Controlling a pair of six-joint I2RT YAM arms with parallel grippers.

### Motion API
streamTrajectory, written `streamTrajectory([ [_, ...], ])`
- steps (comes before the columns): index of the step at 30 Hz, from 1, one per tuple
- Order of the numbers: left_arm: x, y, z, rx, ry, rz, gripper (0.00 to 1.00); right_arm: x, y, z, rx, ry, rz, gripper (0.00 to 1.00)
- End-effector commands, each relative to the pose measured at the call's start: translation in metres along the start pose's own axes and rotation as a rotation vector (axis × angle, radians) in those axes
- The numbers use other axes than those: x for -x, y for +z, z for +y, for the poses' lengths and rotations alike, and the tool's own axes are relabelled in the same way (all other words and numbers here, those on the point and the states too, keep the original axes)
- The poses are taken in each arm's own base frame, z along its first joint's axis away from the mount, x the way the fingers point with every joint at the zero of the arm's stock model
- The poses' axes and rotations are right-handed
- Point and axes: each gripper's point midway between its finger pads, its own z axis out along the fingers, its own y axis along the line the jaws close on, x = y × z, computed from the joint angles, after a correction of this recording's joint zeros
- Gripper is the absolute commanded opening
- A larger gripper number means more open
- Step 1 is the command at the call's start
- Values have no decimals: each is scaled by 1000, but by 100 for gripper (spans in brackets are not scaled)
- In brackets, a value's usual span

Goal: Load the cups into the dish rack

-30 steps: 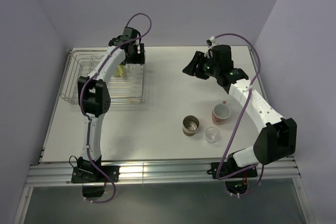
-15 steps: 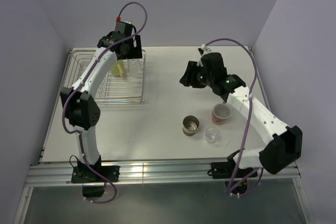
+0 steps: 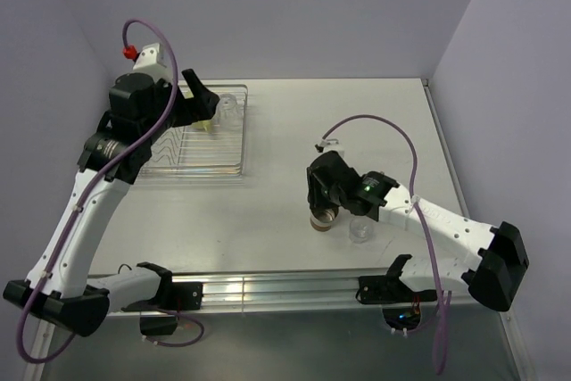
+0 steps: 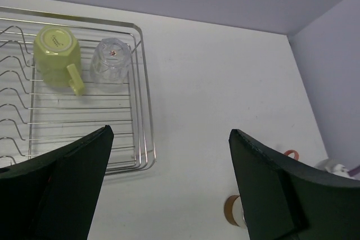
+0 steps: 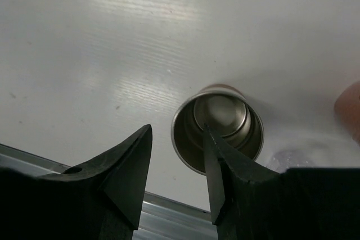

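Observation:
The dish rack (image 3: 178, 160) stands at the back left and holds an upturned pale yellow mug (image 4: 55, 54) and an upturned clear glass tumbler (image 4: 111, 63). My left gripper (image 4: 170, 131) hangs open and empty, high above the rack's right rim (image 4: 143, 111). The brown metallic cup (image 5: 219, 127) stands upright on the table. My right gripper (image 5: 177, 128) is open and straddles the cup's left wall, one finger inside and one outside. Beside it stands another clear tumbler (image 3: 360, 229). Only an edge of the salmon-pink mug (image 5: 350, 108) shows.
The metal rail (image 3: 285, 290) at the table's near edge lies in front of the right gripper. Purple walls close the table at the back and on both sides. The right arm (image 3: 428, 220) lies low across the front right of the table.
The left arm has lifted and drawn back leftward from the rack, leaving the tumbler there. The right arm has swung down and forward, and its fingers have narrowed around the brown cup's wall.

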Motion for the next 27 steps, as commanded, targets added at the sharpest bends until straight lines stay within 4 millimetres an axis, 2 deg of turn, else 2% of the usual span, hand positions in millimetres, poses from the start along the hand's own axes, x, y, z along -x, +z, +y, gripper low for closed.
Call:
streamTrajectory([
  [1,-6,-4,-7,-53,-21,-9,91,-11,7,-12,-81,33,-14,49],
  [5,-7,-11,-6,-60,-15,-23,92,-25,16,-12,-84,28,15,48],
  [19,-29,-5,1,-59,-7,16,92,-51,42,-4,-119,-26,94,47],
  [27,-36,0,5,-48,-9,32,92,-56,51,-9,-157,-54,120,12],
])
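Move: The metal cup stands under the right hand: its middle is about 11 cm below, some 3 cm to the right and 1 cm back. From that hand the small glass lies about 13 cm right and 4 cm back, and the red mug about 16 cm right and 4 cm ahead, both roughly as low. From the left hand the metal cup is some 25 cm right, 13 cm back and 34 cm below. Right hand sinks about 8 cm and closes astride the metal cup's left rim; the left lowers 5 cm. ##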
